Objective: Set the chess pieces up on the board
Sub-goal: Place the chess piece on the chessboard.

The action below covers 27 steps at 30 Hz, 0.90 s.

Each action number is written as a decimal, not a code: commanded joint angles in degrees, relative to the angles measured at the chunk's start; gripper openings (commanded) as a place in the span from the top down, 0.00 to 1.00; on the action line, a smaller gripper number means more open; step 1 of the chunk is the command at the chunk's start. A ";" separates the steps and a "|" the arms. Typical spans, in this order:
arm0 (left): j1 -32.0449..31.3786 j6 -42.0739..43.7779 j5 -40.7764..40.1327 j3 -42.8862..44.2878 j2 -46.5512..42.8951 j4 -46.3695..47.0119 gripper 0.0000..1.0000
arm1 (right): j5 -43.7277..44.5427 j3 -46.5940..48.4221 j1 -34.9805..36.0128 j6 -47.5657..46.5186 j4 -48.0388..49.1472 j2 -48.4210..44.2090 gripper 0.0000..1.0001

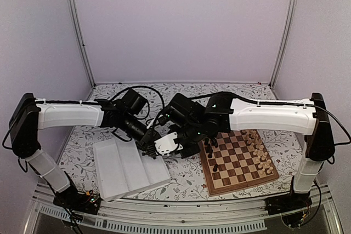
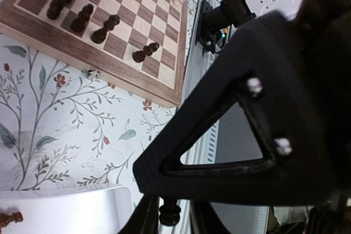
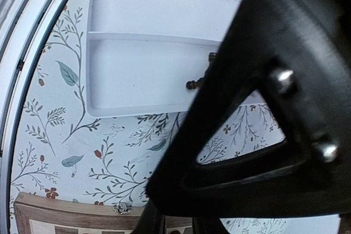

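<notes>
The board [image 1: 241, 186] lies right of centre, with dark chess pieces [image 1: 211, 149] along its left side and pale ones [image 1: 260, 154] along its right. Both grippers hang over the floral cloth between board and tray, my left gripper [image 1: 149, 145] close beside my right gripper [image 1: 184, 147]. In the left wrist view a dark piece [image 2: 170, 215] sits between the fingers of the left gripper [image 2: 173, 223], with a gap on one side. The right gripper [image 3: 178, 227] shows only a narrow slot above the board's edge [image 3: 55, 215]; its tips are cut off.
A white ridged tray [image 1: 118, 173] lies left of the board, near the front edge. Dark pieces lie in it, half hidden by the gripper body. A metal rail [image 2: 197, 108] runs along the table's near edge.
</notes>
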 commanded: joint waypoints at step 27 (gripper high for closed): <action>-15.12 11.11 -43.18 -15.59 -16.71 57.92 0.49 | -52.32 -8.99 -25.62 21.53 5.86 -15.17 0.89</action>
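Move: The chess piece is between both hands' fingertips, gripped by the right and with the loosening left fingers still around it. From the right hand, the chessboard's middle lies roughly 22 cm right, about level fore and aft and 12 cm below. The dark pieces already set up are about 13 cm right, 4 cm ahead and 11 cm below; the white tray lies some 17 cm left, 3 cm back and 14 cm below. Open the left fingers wider to free the chess piece, and raise the left gripper about 12 cm, levelling its fingers to point right. Keep the right grip shut on the piece; after a slight dip, lift it some 9 cm while drawing right and forward towards the board, swinging the fingers from downward to mostly left. ##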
